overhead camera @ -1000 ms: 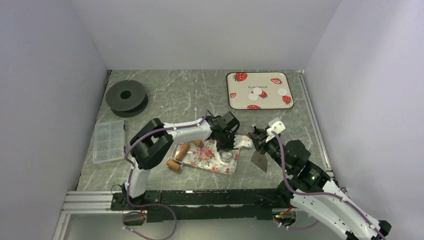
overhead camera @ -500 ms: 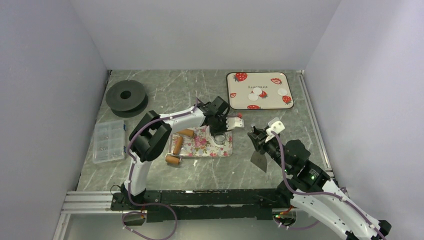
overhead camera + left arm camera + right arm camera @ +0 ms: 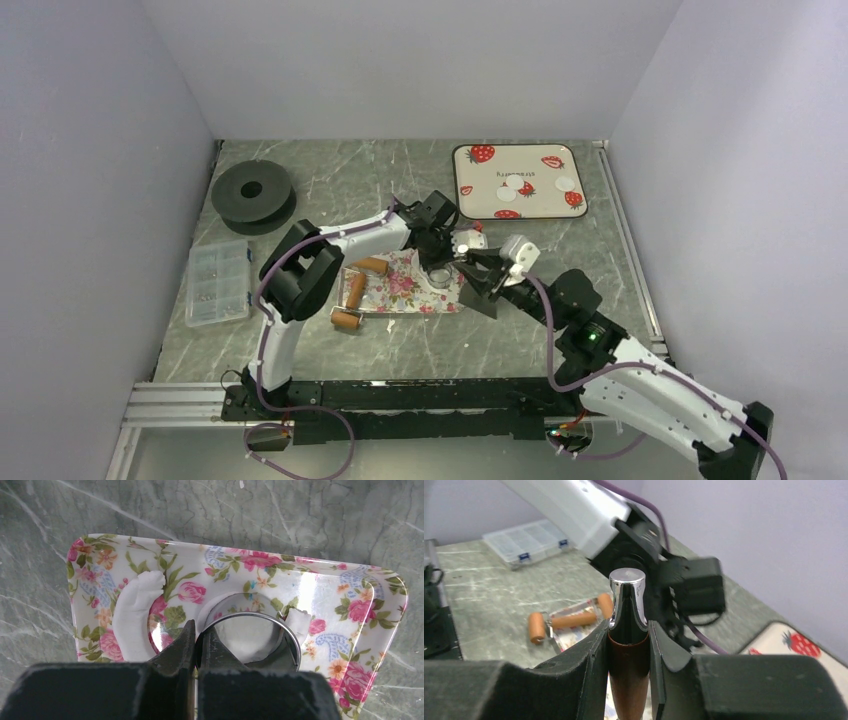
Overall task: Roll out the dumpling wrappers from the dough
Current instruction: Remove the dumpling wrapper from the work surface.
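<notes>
Three dumpling wrappers [image 3: 514, 184] lie on the strawberry tray [image 3: 478, 206] at the back right. A floral tray [image 3: 395, 298] holds white dough [image 3: 132, 620], torn into a curved strip. My left gripper [image 3: 441, 256] [image 3: 200, 634] is shut on the wall of the metal ring cutter [image 3: 438, 277] [image 3: 250, 614], which stands on the floral tray around a round piece of dough [image 3: 250, 641]. My right gripper [image 3: 487, 270] [image 3: 628, 630] is shut on the brown handle of a scraper [image 3: 629, 670]. The scraper's dark blade [image 3: 482, 297] hangs at the floral tray's right edge, close to the left gripper.
A wooden rolling pin [image 3: 355, 291] [image 3: 569, 620] lies across the floral tray's left end. A black spool [image 3: 252, 195] and a clear parts box [image 3: 218, 282] sit at the left. A metal rail [image 3: 400, 393] runs along the near edge.
The right arm has swung left with the scraper, up to the floral tray's right edge. Earlier the left gripper, ring cutter and floral tray shifted back and left; since then they have stayed put.
</notes>
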`<move>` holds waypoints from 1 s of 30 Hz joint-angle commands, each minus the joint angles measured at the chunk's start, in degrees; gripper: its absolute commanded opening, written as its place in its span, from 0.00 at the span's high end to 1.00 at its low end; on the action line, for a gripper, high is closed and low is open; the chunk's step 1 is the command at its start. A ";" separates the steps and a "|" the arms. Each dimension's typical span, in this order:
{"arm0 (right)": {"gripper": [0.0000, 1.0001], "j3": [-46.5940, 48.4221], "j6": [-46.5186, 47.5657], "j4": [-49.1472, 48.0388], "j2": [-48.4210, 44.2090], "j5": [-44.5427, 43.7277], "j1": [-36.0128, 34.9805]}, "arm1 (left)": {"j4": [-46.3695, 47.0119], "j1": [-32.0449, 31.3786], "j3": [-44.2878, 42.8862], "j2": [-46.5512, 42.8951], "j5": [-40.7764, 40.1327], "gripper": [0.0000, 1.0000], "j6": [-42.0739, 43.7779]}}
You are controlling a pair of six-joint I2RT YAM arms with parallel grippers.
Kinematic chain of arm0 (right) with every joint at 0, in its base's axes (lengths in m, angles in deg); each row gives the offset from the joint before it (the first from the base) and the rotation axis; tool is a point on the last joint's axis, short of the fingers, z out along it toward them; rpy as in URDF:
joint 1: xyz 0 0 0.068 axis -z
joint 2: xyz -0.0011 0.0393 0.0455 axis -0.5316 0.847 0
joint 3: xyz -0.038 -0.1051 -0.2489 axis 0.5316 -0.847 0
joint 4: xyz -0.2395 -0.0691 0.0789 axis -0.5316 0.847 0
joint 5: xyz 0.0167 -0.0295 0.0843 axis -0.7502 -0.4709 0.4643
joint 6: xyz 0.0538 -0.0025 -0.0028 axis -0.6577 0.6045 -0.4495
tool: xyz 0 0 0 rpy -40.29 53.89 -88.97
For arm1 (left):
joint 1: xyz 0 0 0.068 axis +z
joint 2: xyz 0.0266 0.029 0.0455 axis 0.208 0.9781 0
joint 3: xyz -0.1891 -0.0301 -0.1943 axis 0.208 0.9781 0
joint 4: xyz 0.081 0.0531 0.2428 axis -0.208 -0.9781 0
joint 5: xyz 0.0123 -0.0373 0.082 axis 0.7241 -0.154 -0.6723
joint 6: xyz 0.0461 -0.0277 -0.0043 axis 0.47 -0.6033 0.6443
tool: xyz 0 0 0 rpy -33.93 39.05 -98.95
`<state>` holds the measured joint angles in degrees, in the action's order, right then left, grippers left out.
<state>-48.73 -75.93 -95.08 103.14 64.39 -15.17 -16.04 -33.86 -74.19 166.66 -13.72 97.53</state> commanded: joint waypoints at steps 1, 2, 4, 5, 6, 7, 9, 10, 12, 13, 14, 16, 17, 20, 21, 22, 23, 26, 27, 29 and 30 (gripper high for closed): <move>1.00 -0.04 4.68 -15.71 4.41 1.99 -6.90 | -4.03 -0.01 -0.62 3.51 2.26 1.00 -1.93; 1.00 0.31 7.03 -16.25 6.05 0.12 -9.64 | -4.22 -0.01 -0.89 3.61 2.44 1.00 -1.98; 1.00 1.24 11.59 -16.78 9.45 -3.81 -14.66 | -4.73 -0.01 -1.42 3.69 2.95 1.00 -2.28; 1.00 1.57 13.37 -17.41 11.14 -4.59 -16.46 | -4.85 -0.01 -1.56 3.73 3.20 1.00 -2.36; 1.00 1.65 14.56 -18.23 12.69 -6.29 -17.80 | -5.02 -0.01 -1.71 3.72 3.40 1.00 -2.41; 1.00 1.54 15.88 -19.59 14.13 -7.53 -18.78 | -5.12 -0.08 -1.83 3.78 3.40 1.00 -2.39; 1.00 1.04 18.11 -22.81 16.84 -9.48 -19.98 | -5.47 -0.10 -2.02 4.12 3.03 1.00 -2.15; 1.00 0.89 18.97 -24.59 18.87 -10.51 -20.29 | -5.52 -0.15 -2.03 4.24 2.77 1.00 -2.01; 1.00 1.25 20.98 -27.17 22.05 -11.79 -20.58 | -5.52 -0.19 -1.90 4.47 2.61 1.00 -1.86; 1.00 1.63 22.16 -28.19 23.83 -12.65 -20.83 | -5.52 -0.23 -1.80 4.56 2.60 1.00 -1.85; 1.00 2.05 23.25 -29.07 25.35 -13.13 -21.22 | -5.49 -0.27 -1.69 4.58 2.63 1.00 -1.85; 1.00 2.85 24.81 -30.13 28.54 -12.98 -21.27 | -5.48 -0.36 -1.68 4.69 2.62 1.00 -1.76; 1.00 3.15 25.32 -30.62 29.99 -12.74 -21.27 | -5.51 -0.37 -1.68 4.61 2.64 1.00 -1.72; 1.00 2.95 26.41 -32.92 33.59 -12.85 -21.28 | -5.66 -0.40 -1.85 4.62 2.68 1.00 -1.59; 1.00 2.77 26.78 -33.95 34.37 -13.19 -21.34 | -5.67 -0.50 -1.92 4.58 2.75 1.00 -1.59; 1.00 2.65 27.29 -34.93 35.18 -13.67 -21.32 | -5.70 -0.53 -1.94 4.61 2.85 1.00 -1.59; 1.00 2.74 27.72 -35.71 35.75 -14.13 -21.33 | -5.70 -0.54 -1.95 4.67 2.94 1.00 -1.59; 1.00 3.06 28.97 -37.93 37.68 -14.64 -21.43 | -5.70 -0.56 -1.86 4.88 3.12 1.00 -1.50; 1.00 3.14 29.52 -38.64 38.76 -14.64 -21.51 | -5.77 -0.62 -1.86 4.94 3.17 1.00 -1.45; 1.00 3.04 31.23 -40.50 40.63 -15.25 -22.11 | -5.86 -0.62 -1.84 4.94 3.21 1.00 -1.34; 1.00 2.92 32.06 -41.59 41.50 -15.20 -22.41 | -5.80 -0.58 -1.86 4.93 3.14 1.00 -1.33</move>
<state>-48.36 -48.28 -126.97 142.42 50.40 -36.44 -18.79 -33.58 -76.66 168.01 -12.78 96.40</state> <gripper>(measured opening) 0.321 0.038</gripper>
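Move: About 9 cm ahead of the right hand, 3 cm to its left and some 28 cm below lies the wrapper, inside the cutter ring. The curved dough scrap is about 7 cm beyond the wrapper; the flowered tray's middle lies 7 cm ahead of the hand and 12 cm left, the double roller 5 cm ahead and 22 cm left, all equally low. From the left hand, the wrapper is about 3 cm back, 1 cm right and 3 cm below. Swinging left across the back part of the tray, the right hand carries the still-gripped spatula about 13 cm left, bowing back some 4 cm and forward again while sinking 8 cm. It rolls nearly 30 degrees so the hanging blade swings forward and right towards the wrapper from the ring's left and back side. The left hand stays put, keeping its pinch on the cutter ring's rim. ##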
